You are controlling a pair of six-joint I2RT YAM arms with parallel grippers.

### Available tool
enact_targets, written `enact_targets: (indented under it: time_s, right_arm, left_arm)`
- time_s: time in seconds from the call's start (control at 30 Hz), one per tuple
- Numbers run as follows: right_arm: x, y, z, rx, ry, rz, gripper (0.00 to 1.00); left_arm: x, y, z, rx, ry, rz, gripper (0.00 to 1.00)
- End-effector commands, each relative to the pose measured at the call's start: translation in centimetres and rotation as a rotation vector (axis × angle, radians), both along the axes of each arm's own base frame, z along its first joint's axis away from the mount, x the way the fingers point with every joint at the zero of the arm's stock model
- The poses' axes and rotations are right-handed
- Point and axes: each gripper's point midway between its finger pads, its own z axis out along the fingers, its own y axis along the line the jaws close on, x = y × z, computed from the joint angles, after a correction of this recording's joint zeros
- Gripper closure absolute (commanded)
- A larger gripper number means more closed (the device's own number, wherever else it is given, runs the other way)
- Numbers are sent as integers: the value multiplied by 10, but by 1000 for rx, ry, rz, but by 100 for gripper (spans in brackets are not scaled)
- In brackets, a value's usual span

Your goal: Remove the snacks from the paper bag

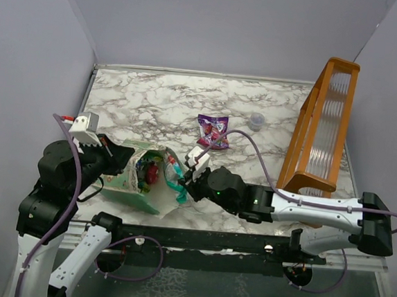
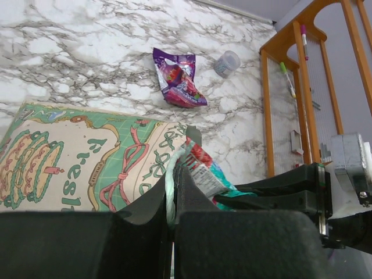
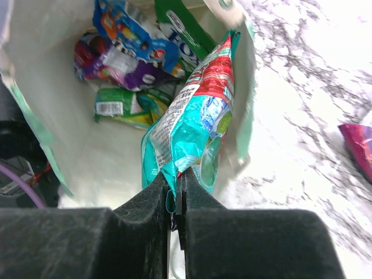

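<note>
The green paper bag (image 1: pixel 129 181) lies on its side with its mouth facing right. My left gripper (image 2: pixel 173 177) is shut on the bag's rim (image 2: pixel 170 180) at its mouth. My right gripper (image 3: pixel 177 185) is shut on the edge of a teal snack packet (image 3: pixel 192 125) that sticks out of the bag's mouth (image 1: pixel 179 188). Deeper in the white inside lie a blue packet (image 3: pixel 125 29), a purple one (image 3: pixel 116 61) and a yellow-green one (image 3: pixel 125 107). A purple packet (image 1: pixel 212 131) lies on the table beyond the bag.
An orange wooden rack (image 1: pixel 322 124) stands at the right side of the marble table (image 1: pixel 154 99). A small clear plastic cup (image 1: pixel 256 120) sits near the purple packet, left of the rack.
</note>
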Motion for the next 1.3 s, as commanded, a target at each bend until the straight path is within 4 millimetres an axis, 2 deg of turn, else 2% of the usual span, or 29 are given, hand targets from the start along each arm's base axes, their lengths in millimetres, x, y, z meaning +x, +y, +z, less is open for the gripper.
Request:
enact_targets:
  time_s: [0.0,0.13,0.23,0.37,0.53,0.67,0.8,0.87,0.93,1.1,1.2,1.27]
  right_arm:
    - [3,-30,25,32,-74,-25,99]
    - [-6,-51,36,49,-114,19,99]
    - [0,-72,51,76,-148,-42,99]
    - [29,-101,75,56,-271,-223,99]
    - [74,-134,82,-172,-481,-520,99]
    - [110,-133,74,-331,-532,-605,99]
    - [121,-123,70,-355,-567,-554,99]
    - [142,-123,64,-380,-592,-542,99]
    - [164,-120,43,-480,-578,-493,99]
    - [220,-138,-4,-720,-560,-451,99]
    - [240,-148,-23,-832,-607,-405,99]
    - [247,-148,-35,-869,-645,-352,99]
  left_arm:
    - [0,18,12,26,-32,97,100]
    - [1,27,10,49,-28,140,100]
    - [1,28,9,59,-26,144,100]
    - [2,27,10,58,-27,140,100]
    - [1,26,14,40,-37,135,100]
    - [1,25,16,42,-36,129,100]
    - [0,25,20,37,-44,129,100]
    - [-1,24,21,31,-49,127,100]
    - [-1,23,22,26,-49,125,100]
    - [-2,15,20,0,-39,88,100]
    - [-2,12,17,-15,-33,73,100]
    - [-2,9,15,-24,-29,65,100]
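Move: The right hand holds the teal snack at the bag's mouth; the clear spot it is bound for lies about 23 cm ahead, 17 cm right and 18 cm below. The purple snack is some 20 cm ahead and 9 cm right, the plastic cup 25 cm ahead and 26 cm right. The paper bag's middle is about 15 cm left, level. From the left hand, holding the rim, that spot is roughly 12 cm ahead and 34 cm right. Right hand carries the teal snack right, then some 25 cm forward past the purple snack, wrist turning down. ##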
